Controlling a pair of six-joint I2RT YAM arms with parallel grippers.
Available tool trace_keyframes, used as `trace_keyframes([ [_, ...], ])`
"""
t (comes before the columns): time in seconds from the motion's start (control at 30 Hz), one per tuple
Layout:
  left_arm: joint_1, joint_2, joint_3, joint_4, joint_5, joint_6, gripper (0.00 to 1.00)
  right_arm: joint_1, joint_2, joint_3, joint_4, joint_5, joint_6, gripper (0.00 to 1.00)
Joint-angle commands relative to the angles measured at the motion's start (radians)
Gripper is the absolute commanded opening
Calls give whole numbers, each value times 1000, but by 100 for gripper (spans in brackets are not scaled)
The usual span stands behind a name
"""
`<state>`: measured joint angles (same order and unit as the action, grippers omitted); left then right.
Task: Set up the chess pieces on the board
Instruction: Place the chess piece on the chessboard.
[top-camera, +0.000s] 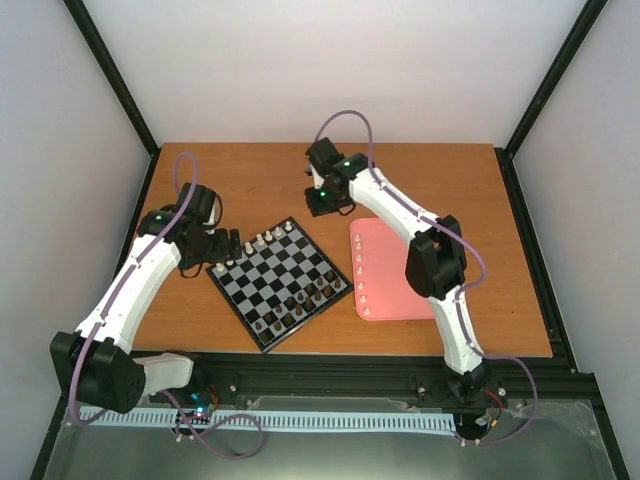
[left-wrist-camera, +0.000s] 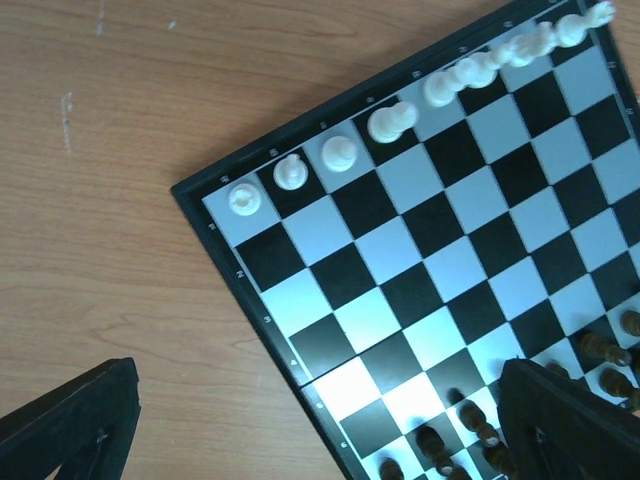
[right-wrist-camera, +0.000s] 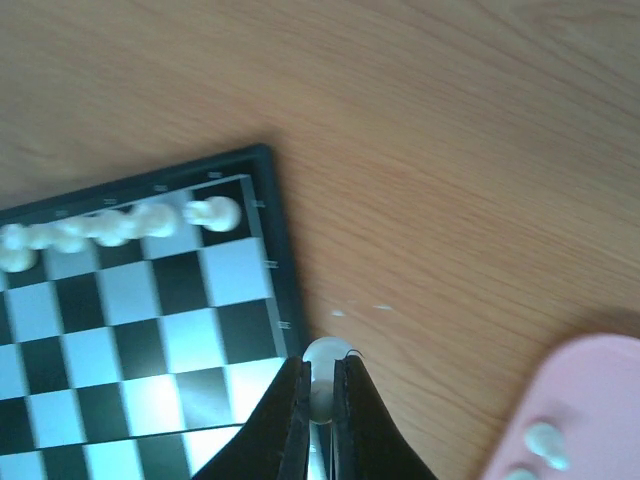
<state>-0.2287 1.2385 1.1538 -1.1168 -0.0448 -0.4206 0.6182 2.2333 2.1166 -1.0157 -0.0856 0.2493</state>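
The board (top-camera: 277, 276) lies at the table's middle left. A row of several cream-white chess pieces (top-camera: 264, 240) stands along its far edge, also seen in the left wrist view (left-wrist-camera: 340, 155) and the right wrist view (right-wrist-camera: 212, 212). My right gripper (right-wrist-camera: 322, 368) is shut on one white piece (right-wrist-camera: 326, 354) and hangs above the table just off the board's far right corner (right-wrist-camera: 268, 160); from above, this gripper (top-camera: 326, 203) shows beyond the board. My left gripper (left-wrist-camera: 320, 425) is open over the board's left side, holding nothing, and lies at the board's left corner (top-camera: 226, 247).
A pink tray (top-camera: 395, 265) to the right of the board carries several white pieces (top-camera: 361, 272) along its left edge; its corner (right-wrist-camera: 590, 400) shows in the right wrist view. Dark brown pieces (top-camera: 300, 305) stand on the board's near rows (left-wrist-camera: 470, 420).
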Motion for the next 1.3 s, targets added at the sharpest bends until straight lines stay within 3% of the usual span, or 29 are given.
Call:
trace_keyframes([
  [0.0, 73, -42, -41, 10, 51, 18, 100, 77, 59, 60, -25, 20, 13, 3],
  [0.3, 175, -80, -74, -4, 86, 43, 100, 122, 195, 208, -34, 1, 16, 3],
  [1.27, 178, -40, -68, 18, 123, 49, 100, 127, 345, 339, -86, -19, 4, 6],
])
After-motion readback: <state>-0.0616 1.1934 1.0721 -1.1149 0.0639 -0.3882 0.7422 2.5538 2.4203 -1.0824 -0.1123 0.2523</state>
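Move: The empty white square behind the corner rook, where the held white pawn is headed, lies about 8 cm left, 2 cm back and 9 cm below the right hand. The corner rook stands level with that hand, some 10 cm left. Beside it the knight is about 13 cm left and 1 cm back, while the nearest tray pawn is roughly 10 cm right and 1 cm back. From the left hand the square is some 14 cm ahead and 17 cm right. The white pawn, still pinched in the shut right fingers, is carried about 8 cm left and slightly back to the square behind the corner rook, then lowered some 7 cm, easing off near the bottom; the wrist turns a little counter-clockwise. The open, empty left hand shifts about 3 cm left and slightly back and down, away from the square. ##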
